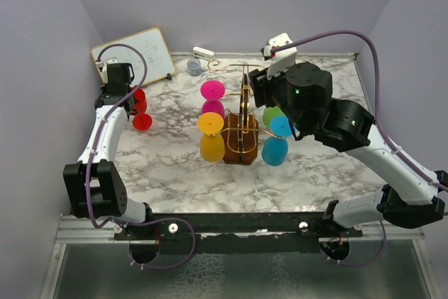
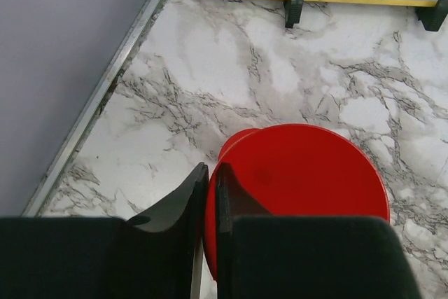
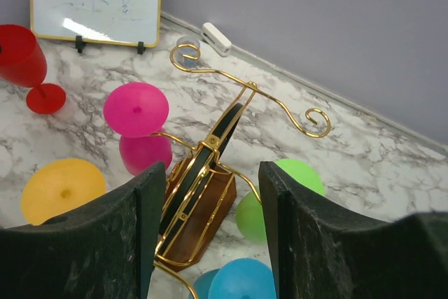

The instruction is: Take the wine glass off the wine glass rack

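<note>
The gold wire wine glass rack [image 1: 241,127] stands on its brown base mid-table. Pink [image 1: 213,90], yellow [image 1: 210,123], green [image 1: 272,114] and blue [image 1: 281,127] wine glasses hang from it upside down. My right gripper [image 3: 210,169] hovers above the rack [image 3: 203,194], open and empty, with the green glass [image 3: 301,176] and blue glass [image 3: 241,281] below it. A red wine glass [image 1: 142,121] is at the far left, off the rack. My left gripper [image 2: 211,169] is shut on that red glass's [image 2: 301,173] thin edge.
A small whiteboard [image 1: 133,54] leans at the back left corner, with a white eraser [image 1: 203,52] and a small grey-blue roll [image 1: 194,66] along the back wall. Purple walls close in the marble table [image 1: 175,166] on three sides.
</note>
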`<state>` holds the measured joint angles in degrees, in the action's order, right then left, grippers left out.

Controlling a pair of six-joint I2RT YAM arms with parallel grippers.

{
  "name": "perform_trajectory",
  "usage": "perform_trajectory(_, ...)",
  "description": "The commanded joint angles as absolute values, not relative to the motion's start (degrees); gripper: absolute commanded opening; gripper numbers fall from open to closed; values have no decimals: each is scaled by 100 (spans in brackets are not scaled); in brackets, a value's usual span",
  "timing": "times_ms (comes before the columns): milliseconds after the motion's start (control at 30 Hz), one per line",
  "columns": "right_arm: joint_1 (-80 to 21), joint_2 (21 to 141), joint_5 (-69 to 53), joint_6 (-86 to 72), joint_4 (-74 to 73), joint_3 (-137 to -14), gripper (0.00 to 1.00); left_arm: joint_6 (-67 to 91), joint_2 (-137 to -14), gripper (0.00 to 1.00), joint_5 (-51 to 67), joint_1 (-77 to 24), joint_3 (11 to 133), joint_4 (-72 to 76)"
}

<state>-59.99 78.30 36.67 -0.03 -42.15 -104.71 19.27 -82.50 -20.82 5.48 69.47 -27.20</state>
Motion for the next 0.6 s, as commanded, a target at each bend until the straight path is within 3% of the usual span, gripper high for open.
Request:
perform_trajectory(0, -5994, 7675, 3445, -468, -4380, -10062, 56, 1777, -8196, 11, -2475, 466, 6776, -2245)
perform_trajectory(167, -5993, 7510, 3434, -531, -4297, -9806, 56, 1836, -8332, 15, -2305, 457, 6759, -2163)
perform_trajectory(367, -5994, 7356, 3464, -595, -4304, -9628, 56, 1849, -8436, 33, -2213, 456, 6868, -2238)
perform_trajectory(567, -5994, 7269, 3401, -649, -4300, -9563, 56, 1832, -8138, 35, -2242, 457, 6930, -2407)
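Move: The red wine glass's rim is still between the left fingers; its middle lies about 2 cm ahead, 3 to the right and 7 below. From that hand, the whiteboard is some 19 cm ahead. From the right hand, the glass is about 14 cm ahead, 46 left and 33 below; the rack centre is roughly 6 ahead, 7 left and 22 below, the blue glass about level, 4 right and 28 below. Left fingers open, releasing the red glass's rim, as the right hand sinks about 4 cm towards the rack. ##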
